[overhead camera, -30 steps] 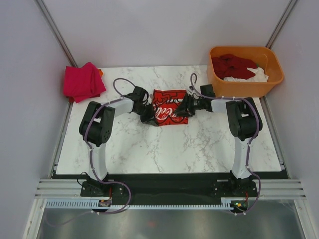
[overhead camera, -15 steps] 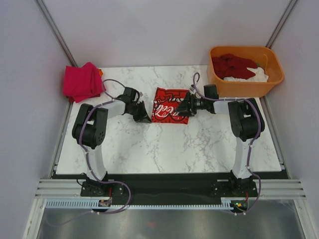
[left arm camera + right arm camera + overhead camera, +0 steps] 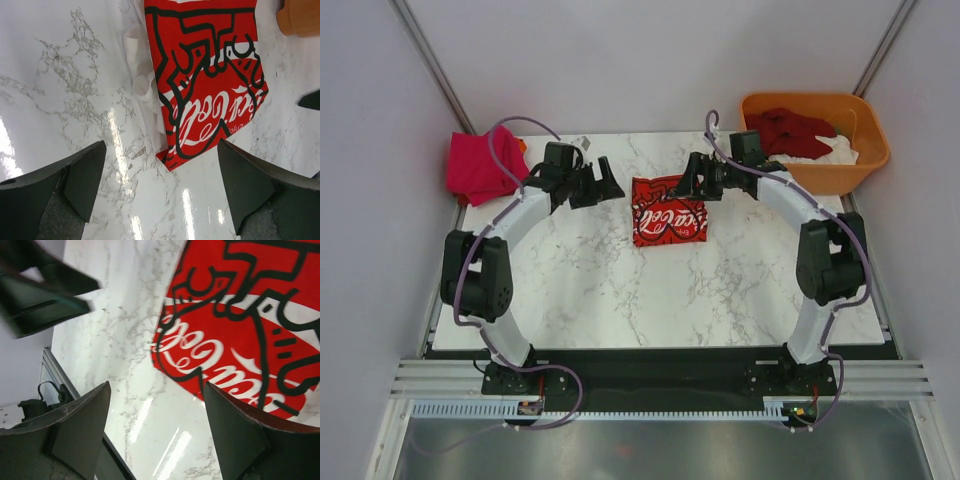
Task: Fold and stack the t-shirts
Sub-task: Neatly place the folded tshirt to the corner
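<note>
One folded t-shirt, white with a red print showing on top, lies flat mid-table, and in the left wrist view this t-shirt has a white edge showing on its left. My left gripper hovers open just left of it, nothing between its fingers. My right gripper hangs open above the shirt's far right corner, also empty; below it lies the print. A bright pink-red t-shirt lies folded at the far left. Dark red and white t-shirts sit in the tub.
The orange plastic tub stands at the far right corner, and its corner shows in the left wrist view. Grey walls close in both sides. The marble table ends at a black strip near the arm bases.
Both grippers have opened, let go of the printed t-shirt and lifted away toward the far side. The shirt now lies folded flat between them.
</note>
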`<state>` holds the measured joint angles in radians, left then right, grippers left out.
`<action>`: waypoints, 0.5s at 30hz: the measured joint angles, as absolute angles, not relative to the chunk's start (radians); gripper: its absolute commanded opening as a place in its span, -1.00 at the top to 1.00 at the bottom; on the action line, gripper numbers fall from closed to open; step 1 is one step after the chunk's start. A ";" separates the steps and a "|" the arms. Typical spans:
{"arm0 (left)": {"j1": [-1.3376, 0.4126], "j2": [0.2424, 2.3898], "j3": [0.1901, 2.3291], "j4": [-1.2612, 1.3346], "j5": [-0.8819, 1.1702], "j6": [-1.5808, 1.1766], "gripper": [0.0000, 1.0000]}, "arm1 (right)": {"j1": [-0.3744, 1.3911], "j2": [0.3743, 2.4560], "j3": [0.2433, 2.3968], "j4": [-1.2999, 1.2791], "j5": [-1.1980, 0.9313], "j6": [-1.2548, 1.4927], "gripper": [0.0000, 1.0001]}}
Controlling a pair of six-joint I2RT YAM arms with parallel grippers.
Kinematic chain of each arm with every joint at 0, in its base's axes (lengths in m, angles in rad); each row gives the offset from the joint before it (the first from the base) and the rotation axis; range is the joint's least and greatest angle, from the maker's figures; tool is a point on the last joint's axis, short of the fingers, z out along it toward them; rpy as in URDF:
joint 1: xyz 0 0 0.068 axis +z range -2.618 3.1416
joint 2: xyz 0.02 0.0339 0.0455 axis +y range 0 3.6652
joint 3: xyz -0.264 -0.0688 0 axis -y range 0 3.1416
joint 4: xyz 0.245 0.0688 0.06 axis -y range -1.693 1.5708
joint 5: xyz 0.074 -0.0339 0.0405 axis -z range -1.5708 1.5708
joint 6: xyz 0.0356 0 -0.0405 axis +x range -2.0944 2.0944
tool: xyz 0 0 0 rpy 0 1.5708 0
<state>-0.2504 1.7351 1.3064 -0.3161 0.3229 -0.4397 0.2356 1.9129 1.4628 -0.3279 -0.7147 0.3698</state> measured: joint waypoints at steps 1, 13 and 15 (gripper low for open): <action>-0.251 1.757 1.311 -0.292 0.339 -0.439 -0.99 | 0.242 1.873 1.465 -0.339 -0.703 0.370 -0.68; -0.266 2.077 1.309 0.027 0.601 -0.522 -1.00 | 0.279 1.499 1.310 -0.418 -0.679 0.381 -0.72; -0.270 2.092 1.316 0.052 0.610 -0.524 -1.00 | 0.284 1.492 1.298 -0.443 -0.679 0.378 -0.72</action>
<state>-0.2695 2.0918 1.3155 0.0521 0.6102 -0.5243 0.2844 1.4918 1.2984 -0.4427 -0.6788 0.3779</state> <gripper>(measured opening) 0.995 0.858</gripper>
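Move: The folded tshirt lies with its middle about 14 cm to the right of the left hand, level with it and some 13 cm lower; its near-side edge starts roughly 7 cm to that hand's right. The pink stack is about 24 cm left of the left hand, 10 cm farther out. From the right hand, the same tshirt is about 4 cm left, level and 13 cm below, and the orange bin some 27 cm right and 12 cm farther out. The folded tshirt's left edge draws the left hand down about 9 cm and some 6 cm to the right, fingers kept wide open, the wrist rolling its left side down and turning slightly clockwise, the descent easing off near the end. The right hand, also open and empty, rises about 10 cm and backs off towards its base, clear of the tshirt. ##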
